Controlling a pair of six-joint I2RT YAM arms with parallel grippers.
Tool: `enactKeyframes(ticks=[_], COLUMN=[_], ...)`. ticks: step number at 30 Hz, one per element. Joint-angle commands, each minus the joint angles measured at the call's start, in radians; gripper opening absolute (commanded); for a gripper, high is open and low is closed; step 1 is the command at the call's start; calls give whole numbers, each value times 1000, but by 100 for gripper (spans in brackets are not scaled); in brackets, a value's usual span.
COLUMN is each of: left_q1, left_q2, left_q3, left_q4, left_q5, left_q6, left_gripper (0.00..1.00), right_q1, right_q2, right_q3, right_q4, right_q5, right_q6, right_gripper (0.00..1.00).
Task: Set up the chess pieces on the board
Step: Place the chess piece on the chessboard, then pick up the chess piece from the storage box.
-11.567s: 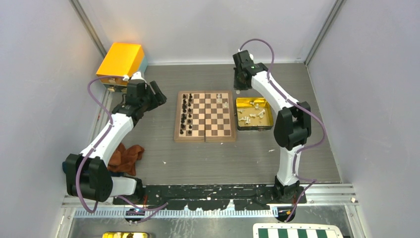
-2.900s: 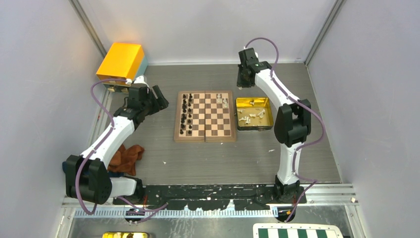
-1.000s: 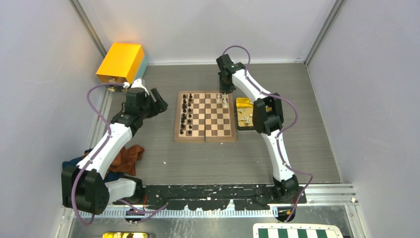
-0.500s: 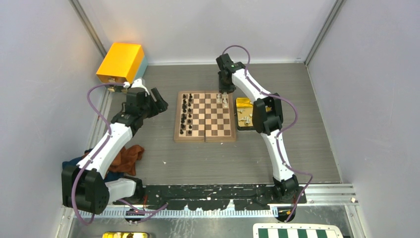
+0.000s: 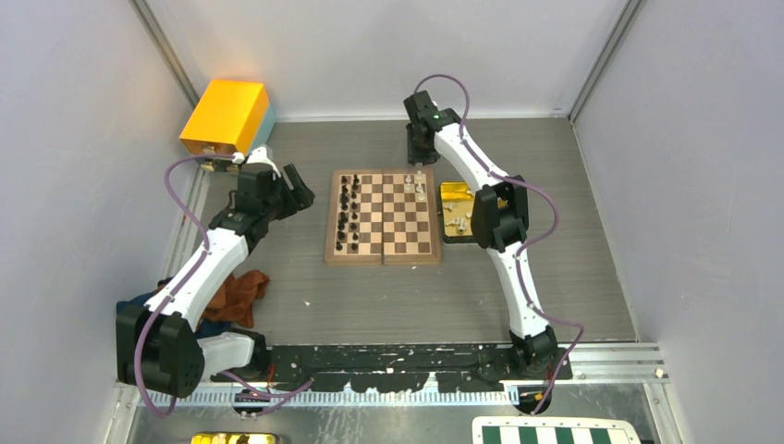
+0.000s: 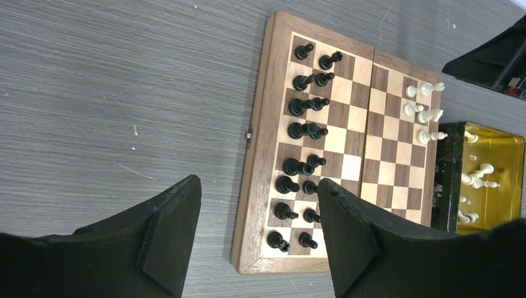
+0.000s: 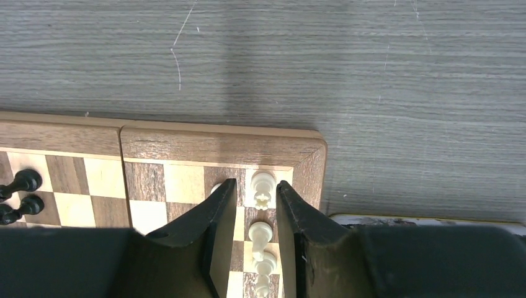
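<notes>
The wooden board (image 5: 393, 231) lies mid-table. Black chess pieces (image 5: 348, 213) fill its two left columns, also visible in the left wrist view (image 6: 304, 130). A few white chess pieces (image 5: 415, 183) stand at its far right corner. My right gripper (image 7: 255, 186) hangs over that corner, open. A white piece (image 7: 263, 189) stands on the corner square between its fingers, and two more white pieces (image 7: 260, 233) line up behind it. My left gripper (image 6: 254, 183) is open and empty, hovering left of the board (image 6: 251, 205).
A gold tray (image 5: 452, 191) with loose white pieces sits against the board's right side, half hidden by my right arm. An orange box (image 5: 226, 116) stands far left. A rust cloth (image 5: 236, 291) lies near left. A green-and-white board (image 5: 550, 433) is at the bottom edge.
My right gripper's jaws have spread apart around the white corner piece, and the wrist has drawn back slightly toward the far wall. The left arm has held still.
</notes>
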Motion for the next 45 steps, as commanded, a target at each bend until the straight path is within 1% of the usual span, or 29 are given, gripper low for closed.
enactKeyframes(ticks=[1, 4, 15, 21, 29, 35, 45], left_q1=[-3, -3, -4, -4, -10, -16, -24], left_q2=[-2, -2, 10, 30, 50, 50, 53], left_q3=[44, 41, 52, 68, 91, 90, 87], left_q4=[31, 32, 33, 35, 30, 29, 26], left_q5=[-22, -25, -26, -9, -6, -4, -5], left_q6=[29, 29, 27, 30, 43, 48, 56], left_gripper=[70, 70, 71, 71, 70, 70, 70], right_q1=[4, -11, -97, -151, -203, -218, -240], right_q2=[-89, -160, -494, -623, -708, -724, -705], right_q3=[32, -36, -464, -694, -938, -1024, -1045], right_q4=[-1, 20, 113, 143, 240, 280, 296], right_q5=[24, 39, 110, 172, 151, 142, 155], right_q6=[-29, -32, -9, 46, 170, 227, 232], right_gripper=[36, 36, 38, 38, 37, 36, 36])
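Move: The right hand has already let go of the rook, which stands about 1 cm back of it and 5 cm below on the board's far right corner. The tray of white pieces that it goes for is centred some 13 cm back and 16 cm to its right, about 8 cm below. The knight stands about 5 cm back of the hand, in line with the rook. From the left hand, the tray lies about 42 cm right and 4 cm ahead, well below. Heading for the tray of white pieces, the empty right hand arcs away from the rook, about 17 cm right and 14 cm back, first climbing some 8 cm and then sinking again to hover just lower than it began. On the way the wrist turns some 25 degrees clockwise; the fingers stay about a third open and end above the loose pieces. ##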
